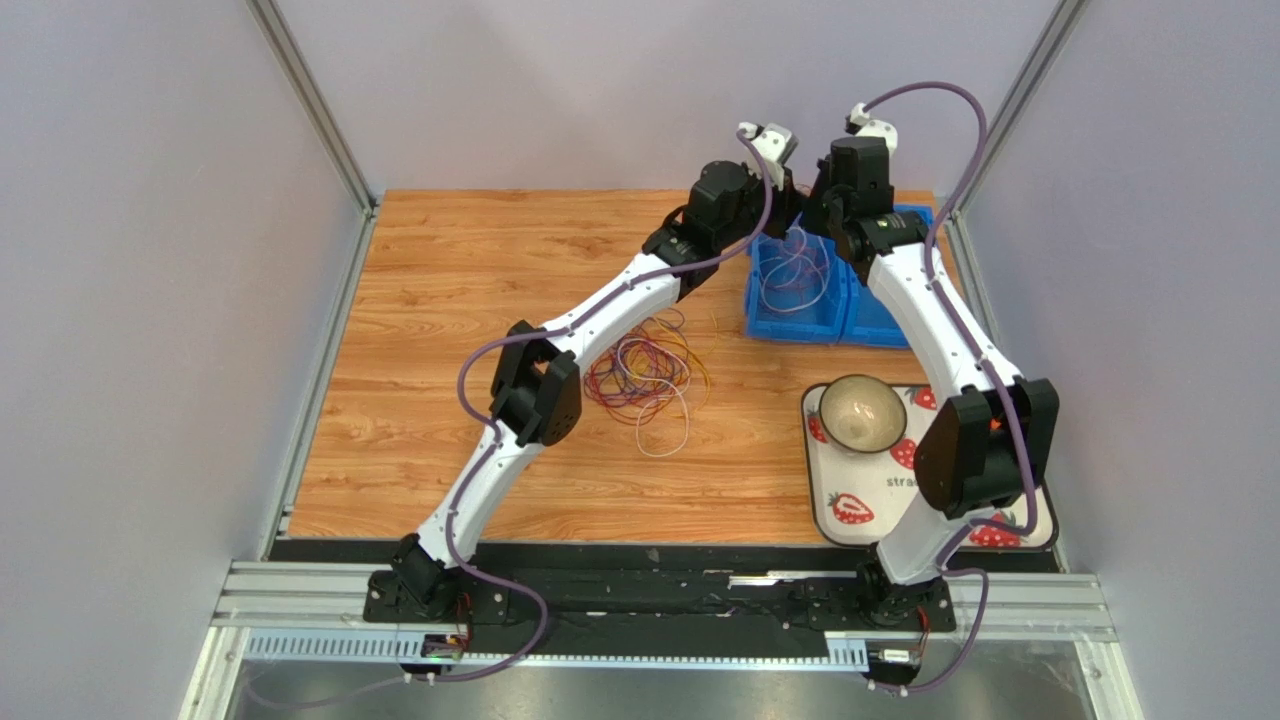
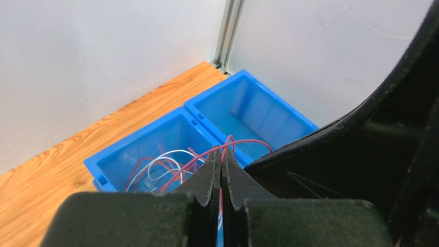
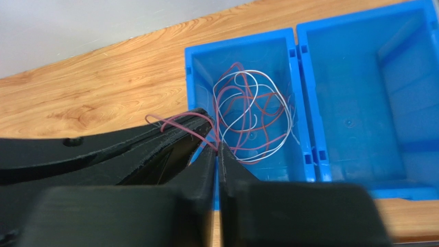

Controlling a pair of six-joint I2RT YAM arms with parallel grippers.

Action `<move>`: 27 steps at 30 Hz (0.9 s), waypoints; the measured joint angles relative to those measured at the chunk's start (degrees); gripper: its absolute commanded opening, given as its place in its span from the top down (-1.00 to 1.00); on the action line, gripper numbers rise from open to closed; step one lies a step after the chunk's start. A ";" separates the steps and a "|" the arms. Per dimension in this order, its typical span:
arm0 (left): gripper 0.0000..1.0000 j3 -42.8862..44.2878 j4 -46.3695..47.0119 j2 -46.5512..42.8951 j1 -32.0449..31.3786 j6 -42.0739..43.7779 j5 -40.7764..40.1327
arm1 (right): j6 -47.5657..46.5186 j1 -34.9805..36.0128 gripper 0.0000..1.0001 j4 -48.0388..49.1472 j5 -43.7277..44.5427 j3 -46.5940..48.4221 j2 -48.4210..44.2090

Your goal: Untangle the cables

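Observation:
A loose tangle of red, purple, orange, yellow and white cables (image 1: 643, 375) lies on the wooden table between the arms. More red and white cables (image 3: 252, 113) lie in the left blue bin (image 3: 239, 43). Both grippers meet tip to tip above that bin. My left gripper (image 2: 221, 154) is shut on a thin red cable (image 2: 247, 141), which arcs over to the other gripper. My right gripper (image 3: 216, 146) is just starting to open, with the same red cable between its tips. A small red loop (image 3: 170, 121) lies over the left gripper's black fingers (image 3: 154, 141).
A second blue bin (image 3: 360, 77) without cables stands right of the first, near the back right frame post. A bowl (image 1: 861, 413) sits on a strawberry-print tray (image 1: 842, 503) at the front right. Grey walls close in the table on three sides.

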 measured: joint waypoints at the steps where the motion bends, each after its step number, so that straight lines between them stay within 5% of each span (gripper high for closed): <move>1: 0.69 0.42 0.37 0.83 0.13 -0.31 -0.07 | 0.28 -0.15 0.11 -0.24 0.00 0.57 1.14; 2: 0.34 0.81 0.98 1.92 0.26 -0.72 -0.15 | 0.55 -0.33 -0.13 -0.26 -0.07 1.22 2.16; 6: -0.26 0.96 1.40 3.93 1.16 -2.08 -1.33 | 0.50 -1.33 -0.30 -3.80 0.50 4.57 4.09; 18: -0.30 -10.56 -2.25 -3.41 0.28 -3.89 -0.98 | 1.49 -1.33 -0.26 -6.93 -1.75 8.44 -0.83; 27: -0.27 -42.40 -4.55 -28.70 3.69 -6.36 -4.76 | 4.57 1.77 -0.25 -8.74 -6.69 -0.17 -9.84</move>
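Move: Both my closed hands are holding the pink cable high over the left blue bin. Its middle lies about 6 cm ahead, 4 cm right and 22 cm below my left hand; from my right hand about 6 cm ahead, 2 cm right and 21 cm below. The tangled cables lie some 20 cm left of my left hand and 8 cm back; the right blue bin stands about 16 cm right of my right hand and 6 cm ahead. I open both hands wide at once and let go of the pink cable above the left blue bin. My left hand dips forward a little, then swings some 11 cm left and 7 cm back towards the tangled cables, ending about 5 cm lower with its fingers tipped down some 20 degrees; my right hand lifts and draws back about 6 cm, edging slightly left. ##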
